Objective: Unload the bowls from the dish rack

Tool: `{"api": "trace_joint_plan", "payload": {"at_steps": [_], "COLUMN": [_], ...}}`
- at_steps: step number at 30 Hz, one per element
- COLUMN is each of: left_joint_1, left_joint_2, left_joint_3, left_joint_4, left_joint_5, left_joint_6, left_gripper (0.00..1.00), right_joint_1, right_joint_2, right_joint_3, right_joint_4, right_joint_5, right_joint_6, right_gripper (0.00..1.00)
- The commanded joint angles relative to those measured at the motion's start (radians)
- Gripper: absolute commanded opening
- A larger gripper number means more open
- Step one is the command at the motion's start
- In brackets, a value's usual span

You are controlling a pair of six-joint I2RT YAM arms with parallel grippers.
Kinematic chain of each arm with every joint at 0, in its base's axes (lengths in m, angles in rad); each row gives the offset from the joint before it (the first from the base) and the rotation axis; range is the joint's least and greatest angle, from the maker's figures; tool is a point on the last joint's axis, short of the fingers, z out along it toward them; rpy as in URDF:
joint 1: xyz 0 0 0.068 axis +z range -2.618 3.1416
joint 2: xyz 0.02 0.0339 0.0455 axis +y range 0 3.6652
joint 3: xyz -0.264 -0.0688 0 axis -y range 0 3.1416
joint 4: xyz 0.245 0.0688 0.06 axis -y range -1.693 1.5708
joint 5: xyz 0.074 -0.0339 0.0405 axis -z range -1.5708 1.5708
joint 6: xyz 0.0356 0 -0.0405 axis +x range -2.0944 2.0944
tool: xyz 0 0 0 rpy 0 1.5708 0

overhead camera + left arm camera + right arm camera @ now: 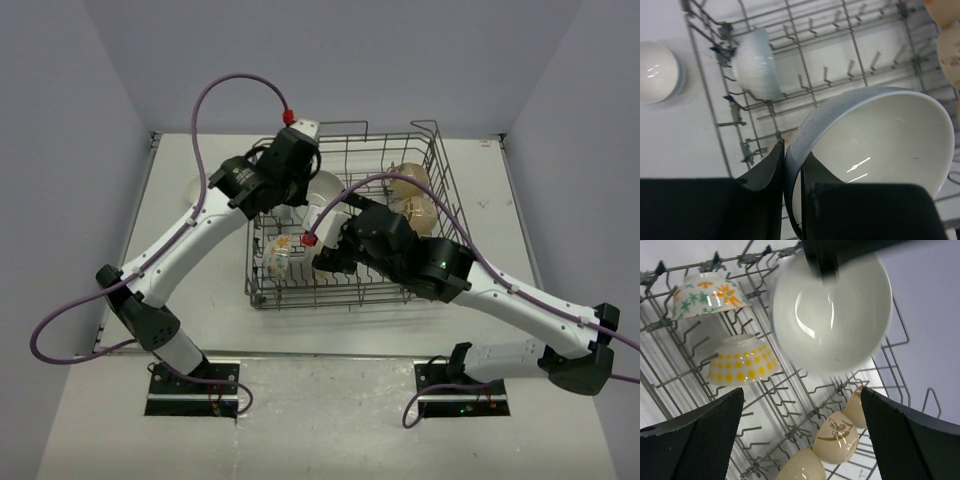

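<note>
The dark wire dish rack [345, 302] stands mid-table. My left gripper [790, 151] is shut on the rim of a plain white bowl [875, 135], one finger inside and one outside, and holds it tilted over the rack's left part [326, 190]. In the right wrist view that bowl [832, 315] hangs blurred above the tines. My right gripper [800, 430] is open and empty over the rack's floor [330, 258]. In the rack stand a floral bowl [707, 296], a yellow-dotted bowl [740, 365], beige bowls [837, 437] and another white bowl [757, 70].
One white bowl [657, 72] sits upright on the table left of the rack, also seen beside the left arm [197, 187]. Both arms cross over the rack. The rack's tines [790, 405] and raised handle loops [425, 128] stick up around the grippers.
</note>
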Motion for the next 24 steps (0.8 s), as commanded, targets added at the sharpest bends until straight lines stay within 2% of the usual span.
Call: {"api": "trace_joint_plan", "payload": {"at_steps": [1,3,4,6,7,9,12,17,24], "left_joint_1": [0.236,0.368,0.498,0.616,0.716,0.842,0.944,0.974,0.986], "left_joint_2": [-0.131,-0.172,-0.174,-0.151,-0.134,-0.063,0.050,0.201,0.298], "left_joint_3": [-0.003,-0.034,-0.061,-0.106,-0.116,-0.138,-0.130,-0.129,-0.158], "left_joint_4": [0.093,0.150,0.167,0.222,0.239,0.278,0.310,0.383,0.442], "left_joint_5": [-0.025,0.024,0.073,0.150,0.208,0.265,0.415,0.458,0.460], "left_joint_6": [-0.035,-0.028,-0.028,-0.028,-0.030,-0.048,-0.082,-0.110,-0.097], "left_gripper": [0.00,0.00,0.00,0.00,0.00,0.00,0.00,0.00,0.00], "right_joint_1": [-0.034,-0.054,-0.075,-0.094,-0.103,-0.106,-0.111,-0.111,-0.111], "right_joint_2": [-0.083,-0.141,-0.160,-0.197,-0.227,-0.255,-0.318,-0.355,-0.366], "right_joint_3": [-0.011,-0.031,-0.040,-0.070,-0.078,-0.092,-0.107,-0.133,-0.152], "right_joint_4": [0.096,0.105,0.110,0.130,0.134,0.136,0.147,0.165,0.173], "right_joint_5": [0.079,0.068,0.065,0.060,0.057,0.048,-0.010,-0.087,-0.136], "right_joint_6": [0.081,0.144,0.166,0.228,0.248,0.306,0.359,0.373,0.370], "right_gripper": [0.99,0.99,0.99,0.99,0.99,0.99,0.99,0.99,0.99]}}
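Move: The white bowl standing on the table, left of the rack, is roughly 27 cm to the left of the left hand and its held bowl, 17 cm farther out and 26 cm below. In the rack, the blue-white bowl is 16 cm ahead, 7 cm left; the flowered bowl is about level, 6 cm left. From the empty right hand, the blue-white bowl is some 24 cm ahead, 15 cm left and 25 cm down; the yellow-dotted bowl 8 cm ahead, 3 cm left. Still pinching the white bowl by its rim, the left hand sweeps about 32 cm left and 15 cm forward, out over the rack's left side, turning some 45 degrees counter-clockwise, then sinks about 16 cm to bring the bowl down over the one on the table. The right hand, already open and clear of the bowl, backs off about 7 cm to the right and as much up, rolling its left side up some 30 degrees, its fingers staying wide. ##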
